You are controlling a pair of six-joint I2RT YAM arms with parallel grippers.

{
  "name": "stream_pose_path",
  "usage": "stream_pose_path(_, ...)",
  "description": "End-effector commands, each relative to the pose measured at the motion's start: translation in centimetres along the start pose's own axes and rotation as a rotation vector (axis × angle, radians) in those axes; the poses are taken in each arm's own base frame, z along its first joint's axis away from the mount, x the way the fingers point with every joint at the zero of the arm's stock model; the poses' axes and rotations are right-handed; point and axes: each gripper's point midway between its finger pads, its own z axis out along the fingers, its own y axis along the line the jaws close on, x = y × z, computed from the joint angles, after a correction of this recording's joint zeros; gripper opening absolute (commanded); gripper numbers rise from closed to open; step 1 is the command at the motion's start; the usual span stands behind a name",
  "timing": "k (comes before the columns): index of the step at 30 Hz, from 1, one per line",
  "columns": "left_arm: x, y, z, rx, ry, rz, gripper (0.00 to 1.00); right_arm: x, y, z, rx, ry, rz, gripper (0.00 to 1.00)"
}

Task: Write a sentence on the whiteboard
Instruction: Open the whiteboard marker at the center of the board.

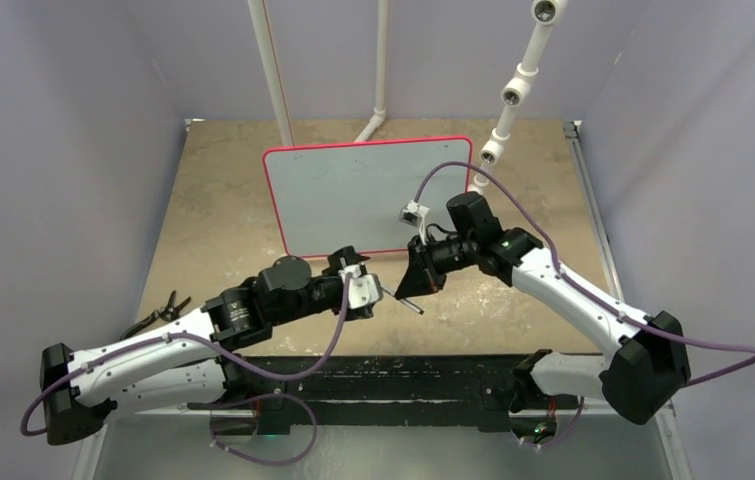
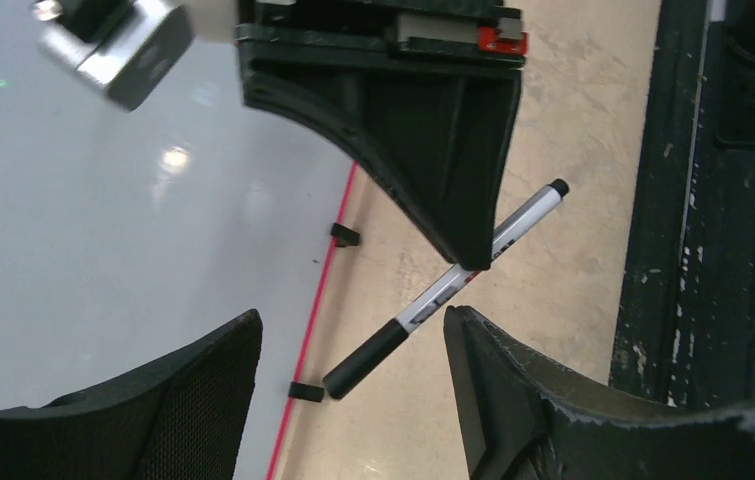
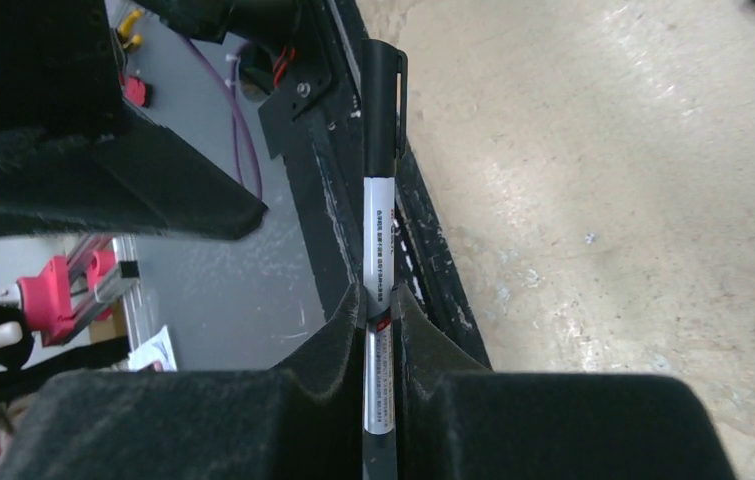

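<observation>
The whiteboard [image 1: 353, 195] lies flat mid-table, white with a red rim; its face [image 2: 103, 220] shows no writing, so the sentence is not yet written. My right gripper [image 1: 413, 283] [image 3: 380, 300] is shut on a black-and-white marker [image 3: 380, 220] at mid-barrel, just off the board's near edge. The marker [image 2: 433, 295] carries its black cap [image 2: 365, 360], which points toward my left gripper [image 2: 351, 314]. That gripper [image 1: 378, 287] is open, its fingers on either side of the cap without touching it.
White PVC pipes [image 1: 271, 70] [image 1: 513, 95] rise behind the board. A black tool [image 1: 158, 312] lies at the table's left edge. A black rail [image 1: 393, 375] runs along the near edge. Grey walls close in both sides.
</observation>
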Motion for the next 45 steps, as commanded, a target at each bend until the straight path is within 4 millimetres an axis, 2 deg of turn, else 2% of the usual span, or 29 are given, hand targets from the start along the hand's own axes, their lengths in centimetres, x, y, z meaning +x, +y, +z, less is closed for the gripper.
stream_pose_path(1, 0.5, -2.7, 1.1, 0.114, 0.019, 0.034, 0.65, -0.8, 1.5, 0.3, -0.035, 0.027, -0.067, 0.00)
stream_pose_path(7, 2.6, -5.2, 1.8, 0.223, 0.122, 0.014, 0.62, -0.5, 2.0, 0.7, -0.039, 0.052, -0.082, 0.00)
stream_pose_path(10, 3.5, -5.5, 1.9, 0.232, 0.165, 0.011, 0.63, -0.5, 2.2, 0.6, -0.037, 0.056, -0.086, 0.00)
stream_pose_path(14, 4.0, -4.9, 1.7, 0.192, 0.187, 0.018, 0.61, -0.6, 2.8, 0.4, -0.046, 0.049, -0.102, 0.00)
stream_pose_path(19, 4.5, -4.9, 1.1, 0.183, 0.207, -0.006, 0.45, -0.7, 3.1, 0.1, -0.052, 0.040, -0.118, 0.00)
stream_pose_path(22, 4.9, -5.3, 1.0, 0.193, 0.221, -0.027, 0.31, -0.8, 3.3, 0.1, -0.056, 0.037, -0.126, 0.00)
stream_pose_path(26, 4.9, -5.4, 0.9, 0.188, 0.221, -0.048, 0.03, -1.2, 3.4, -0.1, -0.053, 0.024, -0.138, 0.00)
stream_pose_path(27, 4.8, -5.2, 0.9, 0.179, 0.217, -0.053, 0.00, -1.3, 3.4, -0.1, -0.052, 0.019, -0.142, 0.00)
stream_pose_path(31, 4.3, -4.8, 0.7, 0.148, 0.195, -0.084, 0.00, -1.5, 3.7, 0.1, -0.067, 0.002, -0.142, 0.00)
stream_pose_path(32, 4.1, -4.7, 0.6, 0.142, 0.188, -0.091, 0.00, -1.6, 3.7, 0.1, -0.071, -0.006, -0.145, 0.04)
stream_pose_path(33, 3.9, -4.6, 0.5, 0.136, 0.176, -0.099, 0.00, -1.7, 3.8, 0.1, -0.076, -0.019, -0.151, 0.13)
stream_pose_path(36, 3.2, -4.0, 0.3, 0.110, 0.148, -0.130, 0.00, -1.9, 4.0, 0.1, -0.086, -0.049, -0.151, 0.47)
stream_pose_path(41, 2.5, -2.5, 0.2, 0.121, 0.094, -0.237, 0.00, -2.9, 5.0, -0.1, -0.119, -0.147, -0.146, 0.68)
stream_pose_path(45, 1.7, -1.8, 0.0, 0.147, 0.044, -0.288, 0.00, -4.8, 6.4, -0.7, -0.162, -0.283, -0.122, 0.73)
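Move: The marker, held crosswise by the right gripper around its white barrel, has its black cap some 9 cm below the left hand, about 2 cm to its right and 1 cm back. From the right hand the cap lies about 5 cm left, 2 cm farther out and slightly lower. The right fingertips are roughly 7 cm right of, 3 cm back from and 7 cm below the left hand; the whiteboard's middle is about 18 cm straight ahead of the left hand and 14 cm lower. Lower the open left gripper about 8 cm and ease it back 3 cm onto the marker's capped end, tilting it some 15 degrees, and shut it on the cap while the right gripper keeps the barrel, drifting about 2 cm back. Then open the right fingers wide to let go of the barrel, rising some 3 cm, as the left hand lifts the marker about 3 cm and carries it forward. ##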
